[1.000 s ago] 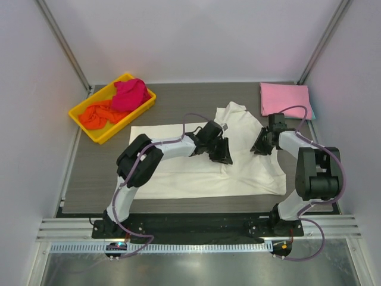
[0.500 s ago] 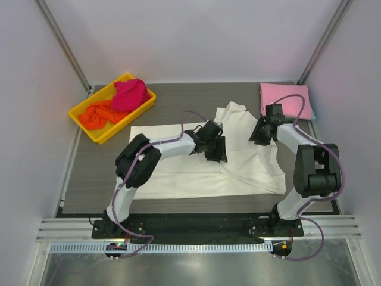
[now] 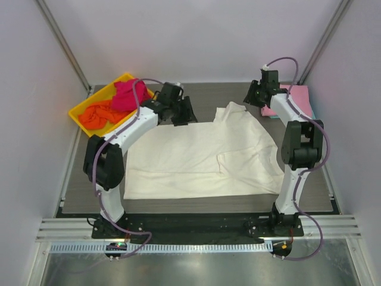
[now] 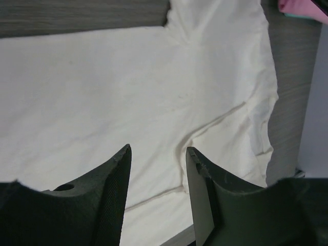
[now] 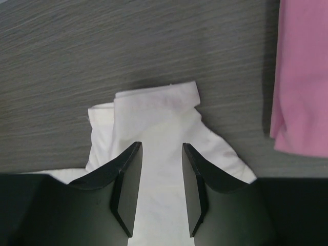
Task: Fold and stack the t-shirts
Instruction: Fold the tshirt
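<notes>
A cream-white t-shirt (image 3: 202,158) lies spread flat across the middle of the table, one sleeve (image 5: 154,105) pointing to the back. My left gripper (image 3: 183,113) hovers over its back left edge, open and empty; the left wrist view shows the shirt (image 4: 128,87) below the left gripper (image 4: 158,154). Near the back right my right gripper (image 3: 253,95) is raised, open and holding nothing, and the right wrist view puts that gripper (image 5: 161,146) over the sleeve. A folded pink t-shirt (image 3: 294,98) lies at the back right corner, partly behind the right arm.
A yellow tray (image 3: 89,130) stands at the back left and holds an orange t-shirt (image 3: 98,114) and a magenta one (image 3: 130,95). A teal edge (image 3: 272,114) shows under the pink shirt (image 5: 302,77). Metal frame posts rise at both back corners.
Both grippers have left the middle of the white shirt and gone to the back, the left toward the tray, the right toward the pink shirt. Their jaws have widened.
</notes>
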Tool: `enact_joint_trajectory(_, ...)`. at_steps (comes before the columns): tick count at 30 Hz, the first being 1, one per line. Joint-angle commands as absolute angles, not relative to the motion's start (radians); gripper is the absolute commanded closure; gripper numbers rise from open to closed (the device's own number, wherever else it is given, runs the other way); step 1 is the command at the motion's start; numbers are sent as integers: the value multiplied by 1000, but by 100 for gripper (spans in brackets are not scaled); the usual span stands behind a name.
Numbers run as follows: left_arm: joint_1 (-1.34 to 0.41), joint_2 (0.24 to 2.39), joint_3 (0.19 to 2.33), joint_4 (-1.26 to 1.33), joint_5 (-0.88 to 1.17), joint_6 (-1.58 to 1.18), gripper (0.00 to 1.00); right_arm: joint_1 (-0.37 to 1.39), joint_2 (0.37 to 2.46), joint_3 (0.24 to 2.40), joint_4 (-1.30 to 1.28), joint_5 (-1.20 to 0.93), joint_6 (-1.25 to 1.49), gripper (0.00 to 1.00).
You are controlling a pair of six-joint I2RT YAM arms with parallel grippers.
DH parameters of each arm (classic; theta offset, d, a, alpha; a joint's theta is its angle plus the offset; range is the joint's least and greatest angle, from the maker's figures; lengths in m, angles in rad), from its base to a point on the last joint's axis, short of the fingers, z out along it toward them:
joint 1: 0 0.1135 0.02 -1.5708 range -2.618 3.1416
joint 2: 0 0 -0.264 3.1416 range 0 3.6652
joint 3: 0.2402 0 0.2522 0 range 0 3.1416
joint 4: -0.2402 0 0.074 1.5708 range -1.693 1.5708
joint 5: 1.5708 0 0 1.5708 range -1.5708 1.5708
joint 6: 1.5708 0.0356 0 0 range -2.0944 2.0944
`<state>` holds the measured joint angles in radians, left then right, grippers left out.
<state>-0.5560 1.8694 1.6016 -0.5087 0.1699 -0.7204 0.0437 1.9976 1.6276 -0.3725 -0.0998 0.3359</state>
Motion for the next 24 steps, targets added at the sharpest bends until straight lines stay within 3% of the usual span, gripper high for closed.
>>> enact_joint_trajectory(1,-464,1849,1592,-629,143,-655,52,41,2080,1765,-371,-106,258,58)
enact_joint_trajectory(11,-361,1907,1654,-617,138,-632,50,17,2364,2054,-428,-206,163,58)
enact_joint_trajectory(24,-338,1944,1712,-613,89,-603,50,14,2490,2097,-472,-261,160,59)
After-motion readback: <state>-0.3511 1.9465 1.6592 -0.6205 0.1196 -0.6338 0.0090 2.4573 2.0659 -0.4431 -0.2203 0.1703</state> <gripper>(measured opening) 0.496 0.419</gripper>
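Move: The white t-shirt's sleeve tip, its right corner at the hem, lies about 7 cm ahead of the right hand, hardly 1 cm right and some 11 cm below. The pink stack's middle is roughly 19 cm to the right of that corner and 3 cm farther out; the notch where sleeve meets far edge is about 14 cm left of the right hand and 1 cm back. From the left hand the sleeve tip is about 20 cm ahead, 25 cm right, 15 cm down. The right hand dips about 9 cm and reaches 7 cm forward onto the sleeve tip, going out first and then mostly down, turning some 10 degrees counter-clockwise and easing to a stop with its half-open fingers astride the hem corner, close above the table. Meanwhile the left hand swings about 10 cm left and 5 cm forward over the shirt, away from the right hand, sinking a little, turning about 10 degrees counter-clockwise and staying half open and empty. ##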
